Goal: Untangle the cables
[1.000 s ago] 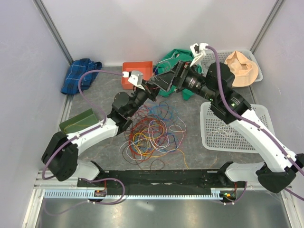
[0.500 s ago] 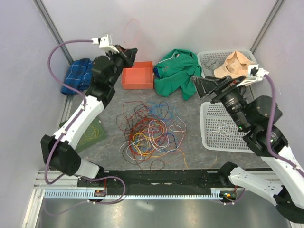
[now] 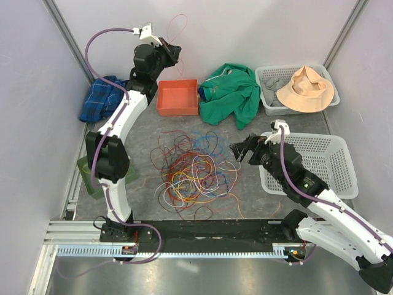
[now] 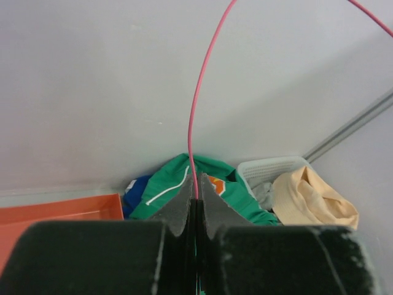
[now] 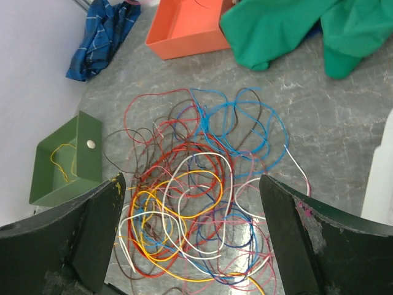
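The cables (image 3: 193,169) lie in a loose tangle of red, yellow, blue, white and pink loops on the grey table. My left gripper (image 3: 171,54) is raised high by the back wall. In the left wrist view it (image 4: 196,192) is shut on one thin pink cable (image 4: 191,123), which arcs upward in a loop (image 3: 178,27). My right gripper (image 3: 241,149) hovers at the tangle's right edge. In the right wrist view it (image 5: 191,181) stands wide open over the cables (image 5: 184,184), with nothing between its fingers.
An orange box (image 3: 178,98), a green cloth (image 3: 233,92) and a blue cloth (image 3: 101,98) lie along the back. A green box (image 5: 67,163) holding a yellow wire sits at the left. One white basket (image 3: 331,160) stands right of the tangle; another holds a tan hat (image 3: 307,89).
The left arm has moved back from near the orange box to the back wall, lifting the pink cable. The right arm has come from the back down beside the tangle, jaws opening wider.
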Controlling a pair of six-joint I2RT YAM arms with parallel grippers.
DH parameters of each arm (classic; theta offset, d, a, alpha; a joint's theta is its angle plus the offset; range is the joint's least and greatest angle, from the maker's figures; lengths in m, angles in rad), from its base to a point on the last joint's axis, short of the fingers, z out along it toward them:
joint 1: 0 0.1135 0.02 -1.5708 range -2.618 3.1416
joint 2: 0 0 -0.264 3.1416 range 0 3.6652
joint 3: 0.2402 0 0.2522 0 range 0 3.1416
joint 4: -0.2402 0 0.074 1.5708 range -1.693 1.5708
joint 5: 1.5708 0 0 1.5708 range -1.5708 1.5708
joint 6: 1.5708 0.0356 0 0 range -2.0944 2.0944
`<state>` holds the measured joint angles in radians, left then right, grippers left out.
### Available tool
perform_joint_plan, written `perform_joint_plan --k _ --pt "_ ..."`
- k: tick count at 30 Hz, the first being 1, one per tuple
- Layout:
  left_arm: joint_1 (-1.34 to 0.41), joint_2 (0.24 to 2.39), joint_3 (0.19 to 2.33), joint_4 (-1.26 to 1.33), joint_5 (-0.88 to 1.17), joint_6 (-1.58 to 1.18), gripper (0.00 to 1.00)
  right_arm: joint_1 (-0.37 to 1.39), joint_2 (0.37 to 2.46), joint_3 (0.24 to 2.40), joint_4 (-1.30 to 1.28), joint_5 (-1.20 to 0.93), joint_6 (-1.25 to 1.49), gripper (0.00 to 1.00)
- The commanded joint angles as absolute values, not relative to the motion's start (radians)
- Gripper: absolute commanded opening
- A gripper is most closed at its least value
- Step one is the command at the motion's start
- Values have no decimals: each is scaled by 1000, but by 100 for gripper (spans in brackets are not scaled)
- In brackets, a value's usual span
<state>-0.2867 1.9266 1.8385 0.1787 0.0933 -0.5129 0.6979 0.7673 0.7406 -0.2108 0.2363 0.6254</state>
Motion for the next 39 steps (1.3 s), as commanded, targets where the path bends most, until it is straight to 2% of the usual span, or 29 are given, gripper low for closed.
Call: perform_joint_plan --k 1,9,17,18,19,22,23,24,25,28,30,35,39 --pt "-255 2034 1957 233 126 -532 2 699 704 670 -109 233 635 98" --pt "-238 2223 2032 342 130 -525 2 699 681 519 -37 226 670 98" --pt "-238 2316 1994 353 101 -500 2 699 765 534 -14 233 634 98" --pt "-236 2318 1988 341 92 -492 5 699 772 534 -12 232 630 98" --pt "-236 2318 1982 331 80 -489 19 699 781 537 -12 229 626 98" --pt "-236 2283 1935 314 54 -482 50 699 784 535 -12 229 621 98" --pt "-236 2251 1918 316 45 -480 55 699 782 532 -12 226 621 98" --pt "-236 2228 1899 318 38 -477 71 699 778 532 -12 229 624 98" --pt "-236 2208 1863 318 26 -474 79 698 775 531 -12 226 624 98" --pt "-238 2116 1777 324 12 -460 86 699 769 528 -12 222 624 98" --pt "-241 2070 1740 321 5 -431 99 698 764 525 -12 219 624 98" --pt "-249 2003 1723 220 -78 -322 100 698 732 517 -21 187 640 98" --pt "-250 2091 1888 -21 -98 -249 99 698 700 511 -43 173 661 98"
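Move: The left hand, already pinching a pink cable, has the orange bin about 8 cm ahead, 2 cm to its left and 36 cm below. The green cloth lies about 18 cm right and 9 cm ahead, the blue checked cloth some 31 cm left and 7 cm ahead. The right hand, open, has the cable tangle roughly 10 cm left, 2 cm ahead and 25 cm below; the white basket is about 24 cm right and 6 cm ahead. Forward and then steeply down towards the orange bin goes the left hand, sinking nearly 20 cm in all; near the bottom its fingers open wide and let go of the pink cable, then it draws back, leftward and up again. The right hand, fingers still open, sinks about 8 cm beside the cable tangle, hovers, then begins to lift slightly. ##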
